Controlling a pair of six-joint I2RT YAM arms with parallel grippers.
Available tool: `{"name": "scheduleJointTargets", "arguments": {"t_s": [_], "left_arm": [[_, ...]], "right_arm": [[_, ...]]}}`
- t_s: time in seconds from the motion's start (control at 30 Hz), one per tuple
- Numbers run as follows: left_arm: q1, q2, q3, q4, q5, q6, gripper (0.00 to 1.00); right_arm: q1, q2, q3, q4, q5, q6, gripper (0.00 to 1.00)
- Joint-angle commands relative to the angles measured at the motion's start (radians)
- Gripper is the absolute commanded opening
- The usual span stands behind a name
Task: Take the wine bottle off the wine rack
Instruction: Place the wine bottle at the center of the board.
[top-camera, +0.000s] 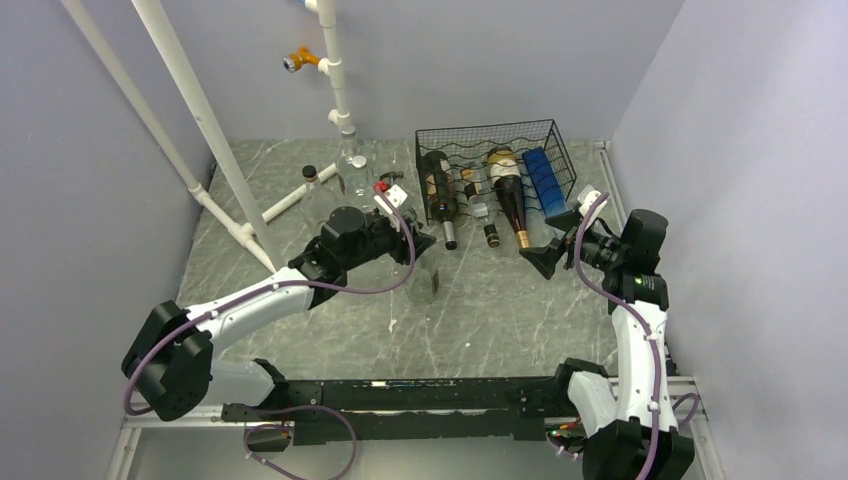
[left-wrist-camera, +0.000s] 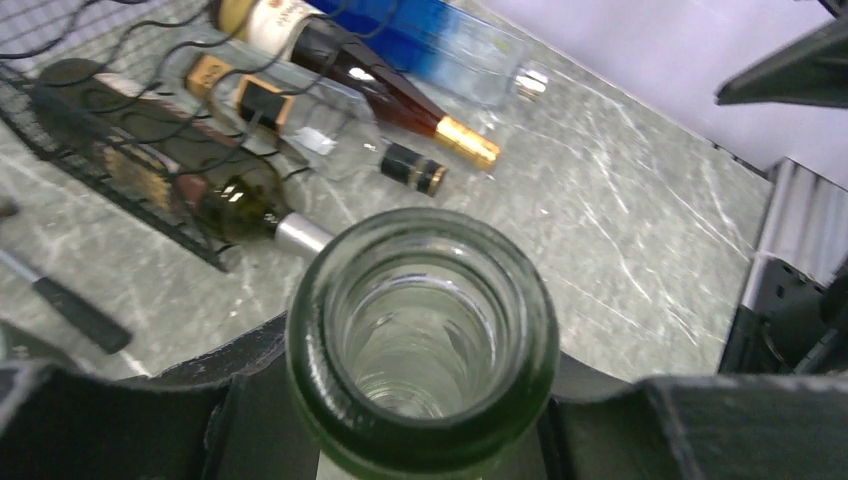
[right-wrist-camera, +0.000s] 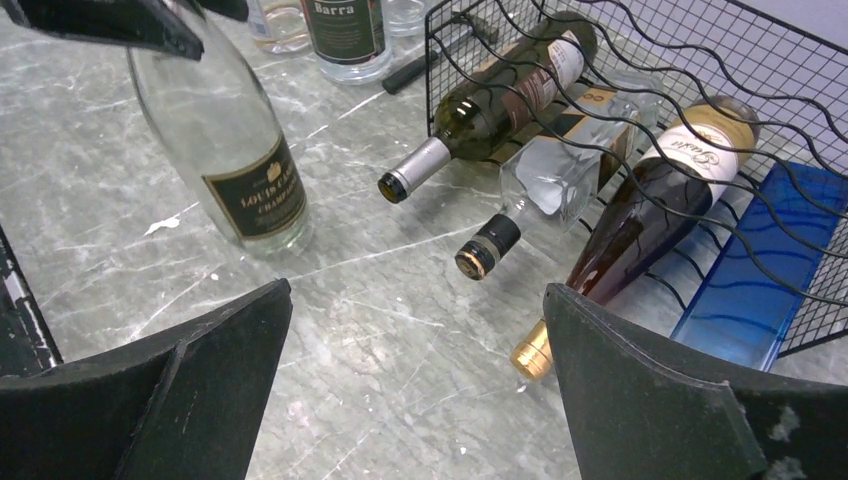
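The black wire wine rack (top-camera: 490, 135) stands at the back right. Lying in it, necks toward me, are a dark green bottle (top-camera: 437, 190), a small clear bottle (right-wrist-camera: 545, 185), an amber bottle with a gold cap (right-wrist-camera: 640, 220) and a blue bottle (right-wrist-camera: 760, 270). A clear wine bottle (top-camera: 425, 275) with a dark label is held upright just above the table, left of the rack. My left gripper (top-camera: 415, 240) is shut on its neck, and its green rim (left-wrist-camera: 330, 390) fills the left wrist view. My right gripper (right-wrist-camera: 415, 340) is open just in front of the gold cap (right-wrist-camera: 533, 352), touching nothing.
White pipes (top-camera: 200, 120) slant across the back left. Three clear bottles (top-camera: 352, 165) (top-camera: 312, 195) stand near them. A black-handled tool (left-wrist-camera: 65, 300) lies left of the rack. Grey walls close in both sides.
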Motion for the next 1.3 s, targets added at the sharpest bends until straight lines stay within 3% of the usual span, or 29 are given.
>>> {"name": "scheduleJointTargets", "arguments": {"t_s": [0.0,0.6,1.27], "left_arm": [[0.04,-0.087,0.055,0.168,-0.057,-0.006,0.0],[0.123,-0.198,0.034,0.08,-0.336,0.105,0.0],[0.222,-0.189,-0.022,0.131,-0.512,0.146,0.0]], "right_arm": [[-0.004,-0.015,-0.01,0.049,0.02,0.014,1.0],[-0.005,-0.022,-0.01,0.045,0.032,0.006,1.0],[-0.005,-0.02,-0.01,0.042,0.042,0.0,1.0]]}}
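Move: The left hand already holds the clear wine bottle by its neck, off the board. The open patch it is carried to lies roughly 15 cm left, 8 cm ahead and 24 cm below. Beyond that patch stand the black-capped bottle, about 21 cm left and 16 cm ahead of the hand, and the white-capped bottle, some 11 cm left and 20 cm ahead. The patch lies about 41 cm left and 10 cm ahead of the idle right hand. Still gripping the neck, the left hand carries the wine bottle about 15 cm left and 8 cm forward towards the standing bottles, away from the right hand. It rises some 3 cm on the way and then sinks about 2 cm, while the wrist turns counter-clockwise by over 35 degrees and the fingers keep their hold. ##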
